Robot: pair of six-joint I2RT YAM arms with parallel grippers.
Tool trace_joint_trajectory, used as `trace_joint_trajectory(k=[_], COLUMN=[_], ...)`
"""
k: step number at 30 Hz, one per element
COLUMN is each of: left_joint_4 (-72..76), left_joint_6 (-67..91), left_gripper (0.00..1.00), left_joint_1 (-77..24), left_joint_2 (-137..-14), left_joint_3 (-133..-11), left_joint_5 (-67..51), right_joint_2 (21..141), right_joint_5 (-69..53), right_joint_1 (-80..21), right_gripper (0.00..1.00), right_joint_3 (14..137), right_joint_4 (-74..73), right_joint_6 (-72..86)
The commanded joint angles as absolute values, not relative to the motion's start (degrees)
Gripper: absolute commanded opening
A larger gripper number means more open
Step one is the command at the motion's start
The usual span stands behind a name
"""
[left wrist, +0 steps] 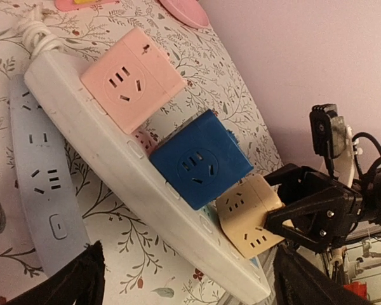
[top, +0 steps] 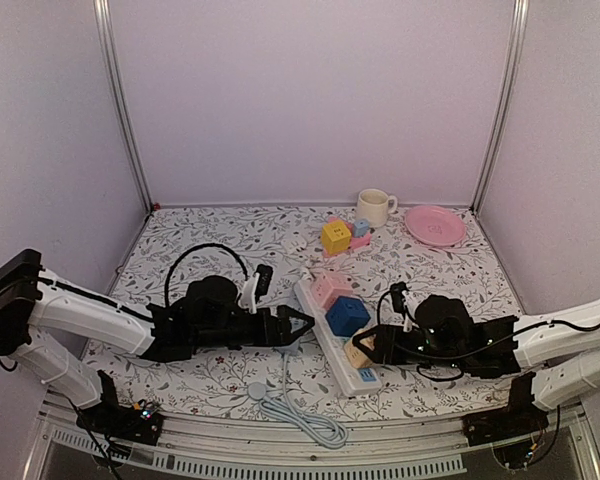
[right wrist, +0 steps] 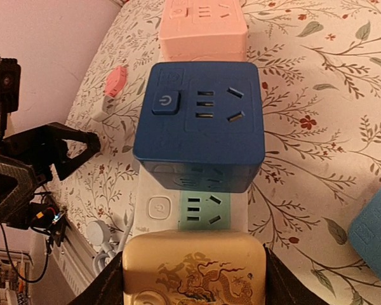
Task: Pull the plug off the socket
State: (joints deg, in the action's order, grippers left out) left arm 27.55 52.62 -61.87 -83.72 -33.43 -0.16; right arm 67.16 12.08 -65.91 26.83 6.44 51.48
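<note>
A white power strip (top: 318, 322) lies slanted on the flowered table and carries a pink cube (top: 330, 289), a blue cube (top: 348, 315) and a beige cube plug (top: 358, 352) at its near end. My right gripper (right wrist: 193, 283) is shut on the beige plug (right wrist: 193, 267), one finger on each side; the left wrist view shows its fingers (left wrist: 286, 206) pinching the plug (left wrist: 247, 213). The plug sits on the strip (right wrist: 155, 210), just in front of a bare green socket (right wrist: 203, 210). My left gripper (top: 306, 325) stands open just left of the strip (left wrist: 114, 165), touching nothing.
A pale grey-blue strip (left wrist: 41, 178) lies flat beside the white one. Its coiled cable (top: 300, 415) rests near the front edge. At the back stand a white mug (top: 375, 207), a pink plate (top: 435, 225) and small coloured blocks (top: 337, 237). Walls enclose three sides.
</note>
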Motion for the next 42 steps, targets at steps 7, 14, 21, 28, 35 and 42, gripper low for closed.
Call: trace_joint_trajectory(k=[7, 14, 21, 28, 35, 42], left_joint_4=[28.71, 32.02, 34.87, 34.97, 34.66, 25.86], left_joint_6=[58.48, 61.06, 63.20, 63.19, 62.08, 58.87], left_gripper=[0.90, 0.84, 0.63, 0.34, 0.00, 0.00], left_joint_1=[-62.46, -62.66, -62.75, -62.76, -62.93, -64.33], left_joint_2=[-86.06, -88.43, -88.39, -87.90, -87.01, -84.89], left_joint_3=[-31.96, -31.75, -30.25, -30.06, -30.10, -32.91], left_joint_5=[2.04, 3.83, 5.05, 5.11, 5.57, 11.06], right_joint_2=[69.42, 72.15, 71.85, 74.43, 76.30, 77.53], right_joint_5=[1.15, -1.23, -1.30, 0.87, 5.12, 8.38], right_joint_1=[-64.05, -64.08, -65.92, -69.19, -71.75, -72.77], right_gripper=[0.03, 0.03, 0.03, 0.03, 0.03, 0.03], right_joint_3=[23.22, 23.42, 24.01, 30.15, 35.80, 39.05], right_joint_4=[43.86, 47.80, 48.91, 40.84, 30.96, 24.50], right_joint_6=[53.13, 51.95, 49.29, 43.07, 38.24, 36.42])
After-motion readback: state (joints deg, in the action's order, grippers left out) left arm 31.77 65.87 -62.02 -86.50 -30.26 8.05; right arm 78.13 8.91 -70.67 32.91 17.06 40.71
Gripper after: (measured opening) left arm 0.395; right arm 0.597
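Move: Some 4 cm to the right of the left hand, 3 cm ahead and 4 cm lower, is the stretch of the raised white power strip between its pink and blue plugs. From that hand the blue plug is about 8 cm right and 2 cm ahead, the pink one 5 cm right and 6 cm ahead. The right hand already holds the tan plug, still in the strip; from it the same stretch lies 7 cm ahead and 6 cm left, the blue plug 6 cm ahead and 2 cm left. Carrying the strip by its tan plug, the right hand swings some 6 cm left towards the left gripper, a little back and up, rolling its left side up about 15 degrees and back again while turning counter-clockwise. The left hand sinks about 3 cm, edges forward and left, tips down slightly and turns counter-clockwise, and its fingers close from wide open to under half, pinching the white strip between the pink and blue plugs. ##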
